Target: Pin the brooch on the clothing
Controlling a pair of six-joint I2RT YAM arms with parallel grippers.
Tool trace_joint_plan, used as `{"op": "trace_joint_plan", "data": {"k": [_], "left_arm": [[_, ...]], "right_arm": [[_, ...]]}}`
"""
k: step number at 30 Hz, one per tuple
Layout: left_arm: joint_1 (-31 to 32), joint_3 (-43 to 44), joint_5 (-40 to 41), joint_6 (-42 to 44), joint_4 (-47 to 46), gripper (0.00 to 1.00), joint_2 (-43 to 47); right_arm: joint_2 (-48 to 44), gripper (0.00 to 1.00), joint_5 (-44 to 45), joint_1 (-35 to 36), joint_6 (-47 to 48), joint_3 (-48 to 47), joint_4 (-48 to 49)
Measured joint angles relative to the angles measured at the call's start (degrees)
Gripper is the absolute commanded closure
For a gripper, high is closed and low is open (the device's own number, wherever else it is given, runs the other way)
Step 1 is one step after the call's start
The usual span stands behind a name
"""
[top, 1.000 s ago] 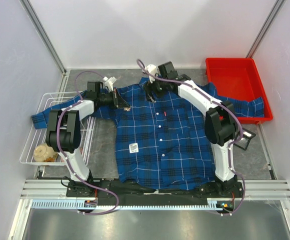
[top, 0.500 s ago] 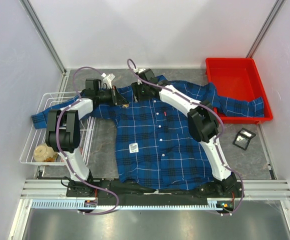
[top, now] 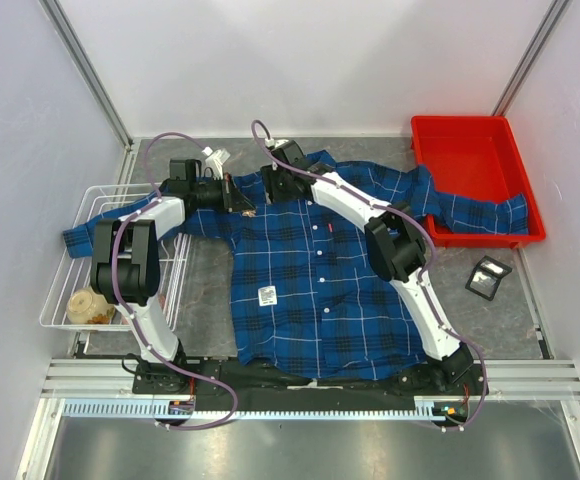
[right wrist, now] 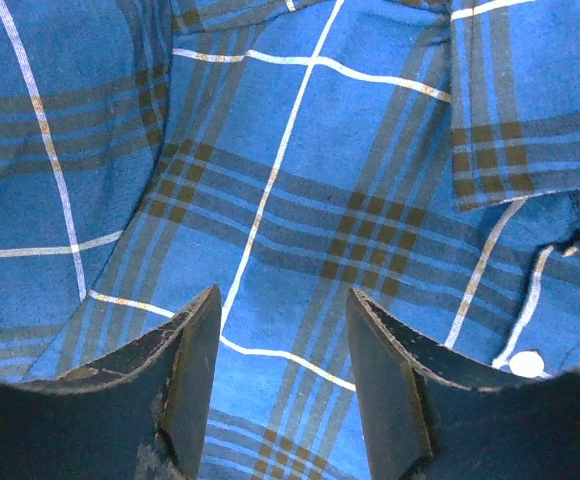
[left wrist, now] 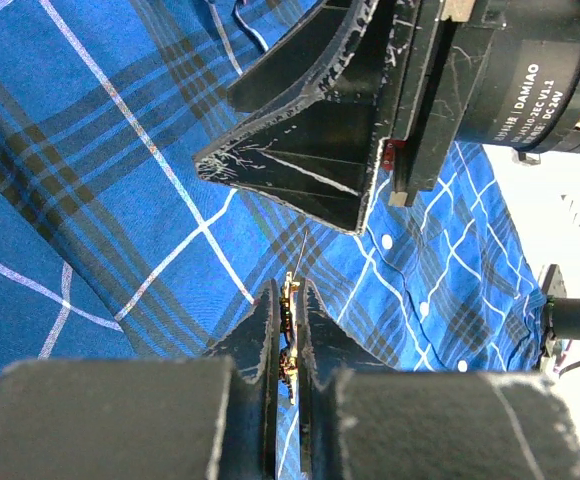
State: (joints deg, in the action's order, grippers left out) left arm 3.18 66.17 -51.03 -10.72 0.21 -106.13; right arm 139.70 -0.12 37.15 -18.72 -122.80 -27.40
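Observation:
The clothing [top: 320,290], a blue-and-black plaid shirt, lies spread flat on the table with its collar at the far side. My left gripper [top: 242,200] hovers at the shirt's left shoulder and is shut on the brooch [left wrist: 290,322], a thin gold piece held edge-on between the pads, its pin pointing at the fabric [left wrist: 90,180]. My right gripper [top: 272,184] stands just right of it, near the collar. It is open over plaid cloth [right wrist: 300,180] with nothing between its fingers [right wrist: 195,350]. In the left wrist view the right gripper's black fingers [left wrist: 310,150] hang close above the brooch.
A red bin [top: 475,135] at the back right holds the end of one sleeve. The other sleeve lies over a white wire basket [top: 65,290] containing a beige object [top: 88,305]. A small black square item [top: 489,277] lies right of the shirt. A white label [top: 267,295] sits on the shirt front.
My right arm has swung left from the collar to the left shoulder, beside the left gripper, and its jaws have narrowed somewhat. The left gripper has stayed put, holding the brooch.

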Motion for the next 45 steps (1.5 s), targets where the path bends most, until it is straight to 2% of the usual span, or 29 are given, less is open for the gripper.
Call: {"op": "trace_joint_plan", "data": {"k": [7,10,13,14,18,19,20,28,37,45], "left_arm": [[0.0,0.0,0.2,0.5,0.1,0.98,-0.1],[0.0,0.0,0.4,0.5,0.2,0.98,-0.4],[0.0,0.0,1.0,0.5,0.1,0.98,-1.1],[0.0,0.0,1.3,0.5,0.2,0.98,-1.5],[0.0,0.7,1.6,0.7,1.4,0.98,-3.1],[0.0,1.0,1.6,0.8,1.8,0.98,-3.5],[0.0,1.3,1.6,1.0,2.3,0.98,-3.8],[0.0,7.5,0.7,2.5,7.2,0.98,-7.4],[0.0,10.4,-1.9,2.4,7.5,0.98,-9.4],[-0.5,12.5,-2.2,1.6,7.6,0.98,-11.2]], "right_arm": [[1.9,0.43,0.0,0.2,-0.2,-1.4,0.9],[3.0,0.48,0.0,0.3,-0.2,-1.7,1.1],[4.3,0.61,0.0,0.3,-0.2,-1.7,1.2],[4.6,0.69,-0.1,0.3,-0.3,-1.7,1.2],[4.8,0.88,-1.0,0.3,-0.6,-1.9,1.3],[4.8,0.97,-1.3,0.2,-0.6,-1.9,1.3],[4.8,1.0,-1.5,0.2,-0.6,-1.9,1.3],[4.8,1.0,-6.0,-1.4,-0.6,-1.8,2.6],[3.4,1.0,-17.6,-5.0,-2.7,2.9,9.4],[1.6,1.0,-23.6,-6.7,-5.2,7.1,14.6]]}}
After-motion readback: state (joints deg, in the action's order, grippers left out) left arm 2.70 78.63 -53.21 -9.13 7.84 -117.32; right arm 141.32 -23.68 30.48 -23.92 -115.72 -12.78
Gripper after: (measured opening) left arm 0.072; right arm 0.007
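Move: The right hand, open and empty, hovers about 4 cm above the spot of shirt front that it will pinch, which lies almost straight below it, 1 cm to its left. The brooch in the left fingers is some 6 cm left of the right hand, 3 cm back and 3 cm higher; the top button is 9 cm right, level. From the left hand that shirt spot lies about 3 cm ahead, 5 cm right and 7 cm below. The right fingertips come down about 3.5 cm onto the shirt and shut, pinching up a bit of cloth; they then raise it roughly 2 cm while the hand rolls its left side up some 20 degrees. Meanwhile the left hand, keeping its grip on the brooch with the pin sticking out, sinks and then eases forward, about 3 cm down and 3 cm ahead, closer to the pinched cloth. ##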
